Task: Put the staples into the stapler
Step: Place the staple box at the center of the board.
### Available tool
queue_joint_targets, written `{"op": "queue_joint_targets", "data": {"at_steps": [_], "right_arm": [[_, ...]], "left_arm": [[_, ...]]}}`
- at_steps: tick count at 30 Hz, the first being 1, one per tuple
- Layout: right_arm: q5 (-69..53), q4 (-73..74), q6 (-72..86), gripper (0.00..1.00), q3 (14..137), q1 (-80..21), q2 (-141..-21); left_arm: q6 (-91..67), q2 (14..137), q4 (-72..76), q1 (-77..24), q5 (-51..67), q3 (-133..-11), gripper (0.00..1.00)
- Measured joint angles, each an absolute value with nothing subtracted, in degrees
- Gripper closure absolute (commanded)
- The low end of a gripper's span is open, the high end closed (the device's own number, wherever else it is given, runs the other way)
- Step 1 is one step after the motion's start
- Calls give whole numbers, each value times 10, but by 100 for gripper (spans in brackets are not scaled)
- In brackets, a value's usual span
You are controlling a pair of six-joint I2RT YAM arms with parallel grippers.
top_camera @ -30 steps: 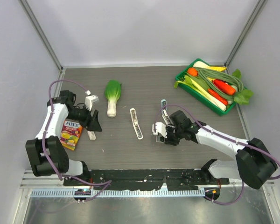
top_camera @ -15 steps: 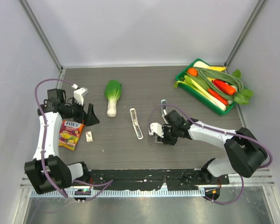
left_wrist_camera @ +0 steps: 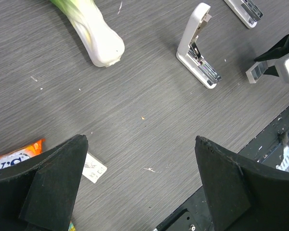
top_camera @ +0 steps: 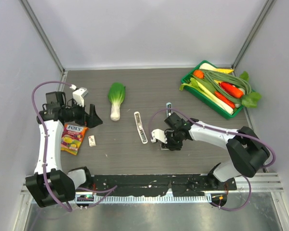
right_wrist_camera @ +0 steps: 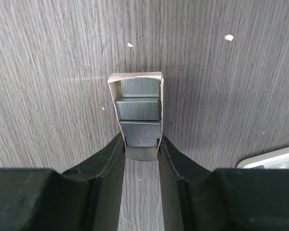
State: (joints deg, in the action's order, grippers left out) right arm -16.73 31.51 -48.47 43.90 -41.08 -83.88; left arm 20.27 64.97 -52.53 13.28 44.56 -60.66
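Observation:
The stapler (top_camera: 140, 127) (left_wrist_camera: 197, 53) lies in the middle of the table, white, hinged open, its metal channel showing. My right gripper (top_camera: 168, 143) (right_wrist_camera: 140, 142), just to the right of it, is shut on the near end of the staples (right_wrist_camera: 137, 110), an open cardboard tray holding grey staple strips that rests on the table. A small flat whitish box piece (top_camera: 92, 140) (left_wrist_camera: 94, 168) lies loose at the left. My left gripper (top_camera: 94, 118) (left_wrist_camera: 140, 142) hangs above the table behind that piece, open and holding nothing.
A bok choy (top_camera: 116, 100) (left_wrist_camera: 94, 33) lies behind the stapler. A candy pack (top_camera: 73, 137) sits under the left arm. A green tray (top_camera: 204, 102) of vegetables is at the back right. A second slim stapler-like bar (left_wrist_camera: 243, 9) lies near the right arm.
My left gripper has opened wide, left the small box piece on the table and drawn back to the left. My right gripper has stayed beside the stapler with the staple tray.

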Motion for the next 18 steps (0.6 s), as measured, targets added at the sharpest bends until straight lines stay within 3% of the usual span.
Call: {"op": "queue_joint_targets", "data": {"at_steps": [10, 18], "right_arm": [[-139, 353, -493, 45, 481, -437, -878], [-104, 341, -486, 44, 479, -439, -860]], "left_arm": [[196, 618, -526, 133, 446, -607, 2], [188, 604, -525, 133, 451, -604, 2]]}}
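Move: The right hand, low over the board, holds the staple box by one end; the box's middle is about 2 cm left of the hand and 1 cm below it. The teal stapler's middle lies some 11 cm straight ahead, at table height, and the white stapler's some 7 cm ahead and 10 cm to the left. From the raised left hand the box lies about 22 cm to the right, 7 cm back and 19 cm below. Staying almost in place, low over the board, the right hand tilts about 5 degrees and spreads its fingers, letting go of the end of the staple box. Then it eases about 1 cm forward towards the teal stapler, just starting to rise, fingers still parted. The empty, open left hand drifts up some 2 cm. ##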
